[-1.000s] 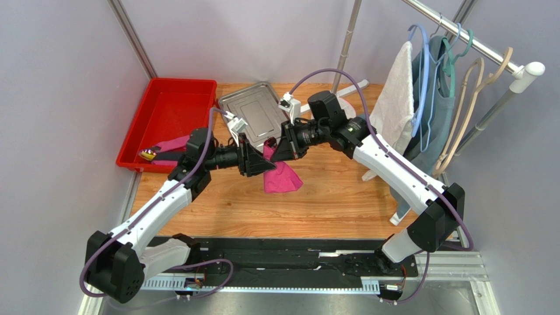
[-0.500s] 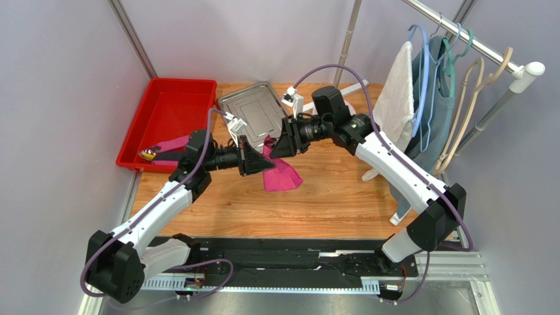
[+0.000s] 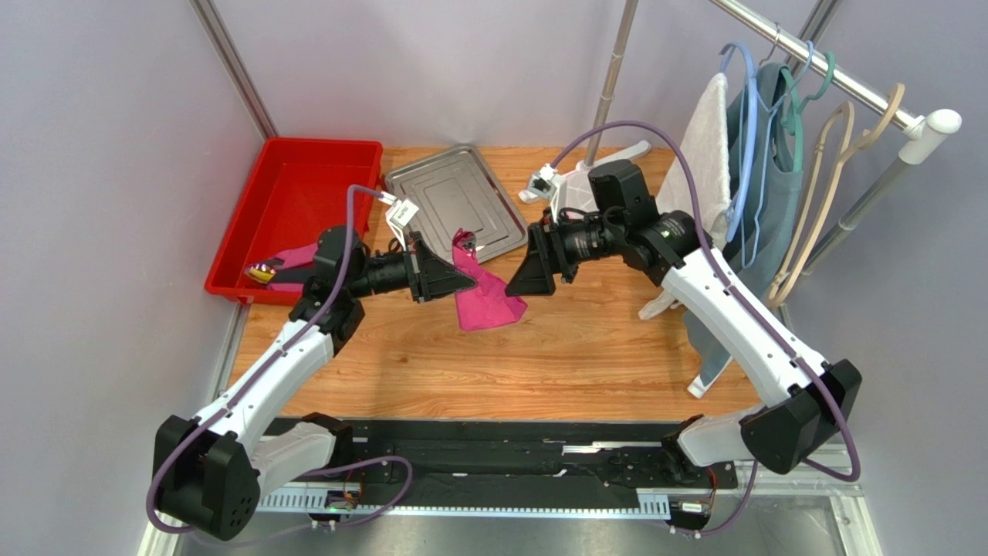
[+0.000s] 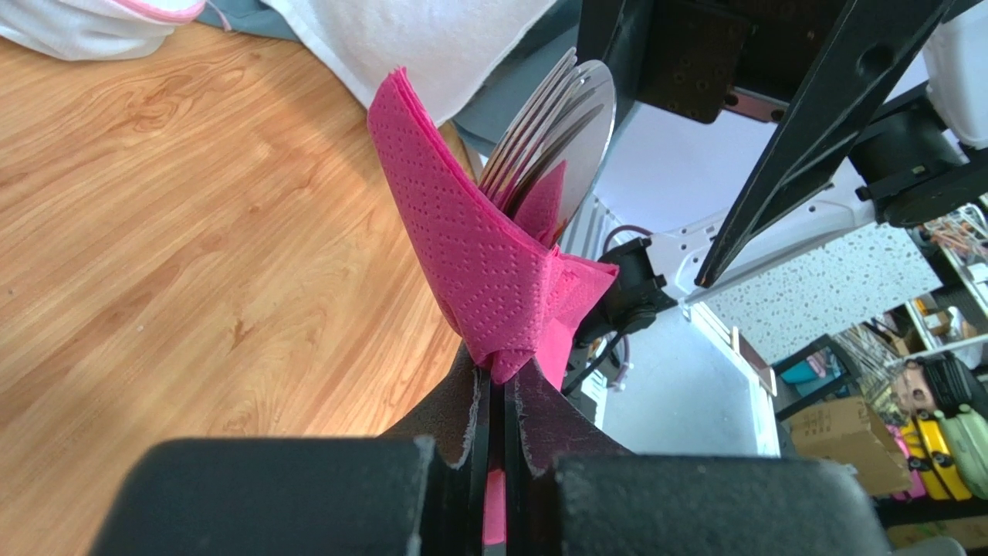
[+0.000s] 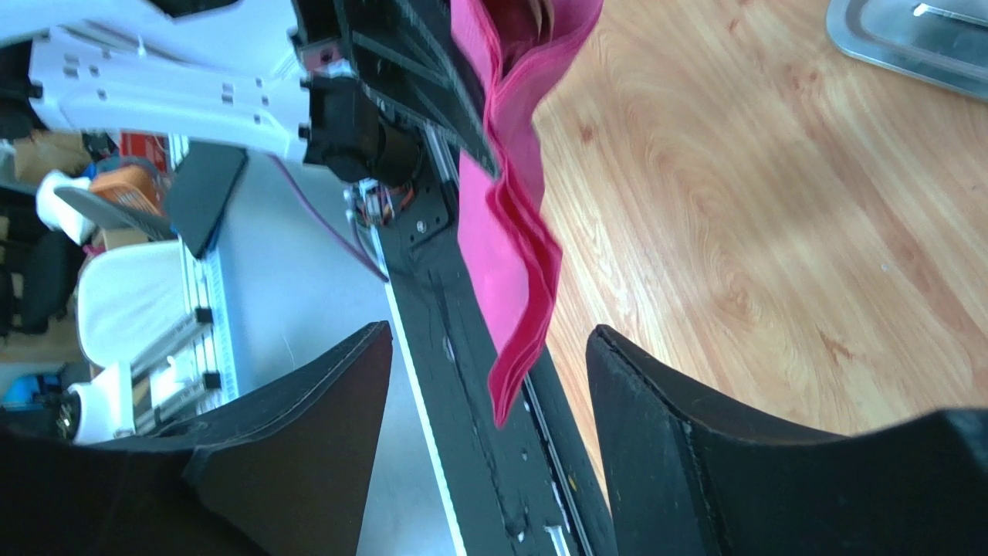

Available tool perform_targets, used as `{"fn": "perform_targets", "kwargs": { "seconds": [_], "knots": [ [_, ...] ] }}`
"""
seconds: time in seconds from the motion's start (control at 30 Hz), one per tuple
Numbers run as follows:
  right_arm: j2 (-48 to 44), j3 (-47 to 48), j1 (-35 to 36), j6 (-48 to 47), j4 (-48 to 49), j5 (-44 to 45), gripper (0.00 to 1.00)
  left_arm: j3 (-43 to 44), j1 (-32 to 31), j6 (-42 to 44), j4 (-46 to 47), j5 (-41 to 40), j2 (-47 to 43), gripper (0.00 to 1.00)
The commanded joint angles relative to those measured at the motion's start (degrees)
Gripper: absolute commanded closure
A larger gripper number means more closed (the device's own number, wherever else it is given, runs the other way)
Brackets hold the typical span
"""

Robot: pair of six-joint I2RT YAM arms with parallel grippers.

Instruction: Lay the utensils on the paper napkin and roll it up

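Note:
The magenta paper napkin (image 4: pixel 487 261) is folded round the utensils (image 4: pixel 557 122), whose shiny tines and rounded ends stick out of its top. My left gripper (image 4: pixel 501 380) is shut on the napkin's middle and holds the bundle above the wooden table (image 3: pixel 580 348). In the top view the napkin (image 3: pixel 481 295) hangs from the left gripper (image 3: pixel 456 282), and the right gripper (image 3: pixel 524 282) stands open a short way to its right, apart from it. From the right wrist, the napkin (image 5: pixel 510 232) hangs in front of the open right gripper (image 5: pixel 487 338), untouched.
A steel tray (image 3: pixel 447 203) lies at the back of the table, with a red bin (image 3: pixel 302 197) to its left holding a pink cloth (image 3: pixel 299 255). A clothes rack (image 3: pixel 812 70) with a white towel (image 3: pixel 702 174) and hangers stands at the right.
The right gripper has opened, let go of the napkin and drawn back to the right. The left gripper has shut on the napkin and shifted slightly left with it.

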Motion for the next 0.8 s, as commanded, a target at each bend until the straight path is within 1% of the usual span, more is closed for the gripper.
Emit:
{"fn": "perform_targets", "kwargs": {
  "seconds": [0.0, 0.2, 0.27, 0.37, 0.4, 0.47, 0.5, 0.53, 0.57, 0.7, 0.77],
  "knots": [
    [-3.6, -2.2, 0.2, -5.9, -2.8, -1.2, 0.35, 3.2, 0.5, -1.9, 3.9, 2.1, -1.8, 1.00],
    [-4.2, -3.5, 0.3, -6.7, -3.2, -1.0, 0.35, 3.7, 0.5, -3.6, 5.7, 2.5, -1.6, 1.00],
    [-4.0, -3.7, 0.4, -6.7, -3.0, -1.5, 0.37, 3.7, 0.5, -3.8, 5.8, 2.6, -1.6, 1.00],
    [-3.7, -3.7, 0.4, -6.5, -2.2, -1.9, 0.48, 3.7, 0.5, -4.6, 6.5, 3.1, -1.7, 1.00],
    [-3.4, -3.5, 0.4, -6.5, -2.1, -2.1, 0.61, 3.5, 0.4, -5.4, 7.1, 3.3, -1.7, 1.00],
    [-2.8, -3.1, 0.4, -6.7, -2.1, -2.3, 0.82, 3.5, 0.5, -6.0, 8.0, 3.7, -2.0, 1.00],
    [-2.6, -3.0, 0.4, -6.7, -2.3, -2.3, 0.97, 3.5, 0.5, -6.9, 8.6, 3.8, -2.0, 1.00],
    [-2.4, -2.8, 0.4, -6.7, -2.5, -1.9, 1.00, 3.5, 0.5, -7.5, 9.5, 4.3, -2.2, 1.00],
    [-1.8, -2.5, 0.4, -8.2, -2.5, -1.4, 1.00, 3.5, 0.4, -8.2, 10.4, 4.8, -2.3, 1.00],
    [-0.9, -3.0, 0.4, -9.2, -0.7, 0.4, 1.00, 2.7, 0.4, -15.2, 16.5, 6.4, -2.7, 1.00],
    [-0.4, -3.2, 0.4, -8.9, 0.9, 0.7, 1.00, 2.8, 0.3, -17.2, 19.0, 7.2, -3.0, 1.00]
  ]
}}
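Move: The pink napkin's loose corner hangs just in front of the right hand's open fingers, about 2 cm back, 1 cm to the right and 2 cm below the hand point. From this same hand, the left gripper's tips, which already pinch the rolled part, are some 6 cm left and 2 cm ahead; the utensil heads sticking out of the roll are about 7 cm left and 8 cm ahead. From the left hand, the loose corner is roughly 8 cm right, 3 cm back and 3 cm lower. The napkin's loose corner is what the right hand takes: half open, it eases back, down and a little right, about 3 cm in all, then shuts and pinches the corner between its fingertips, afterwards sinking slightly. Meanwhile the left hand keeps its pinch on the rolled part and lifts it about 4 cm, with a slight drift back. ##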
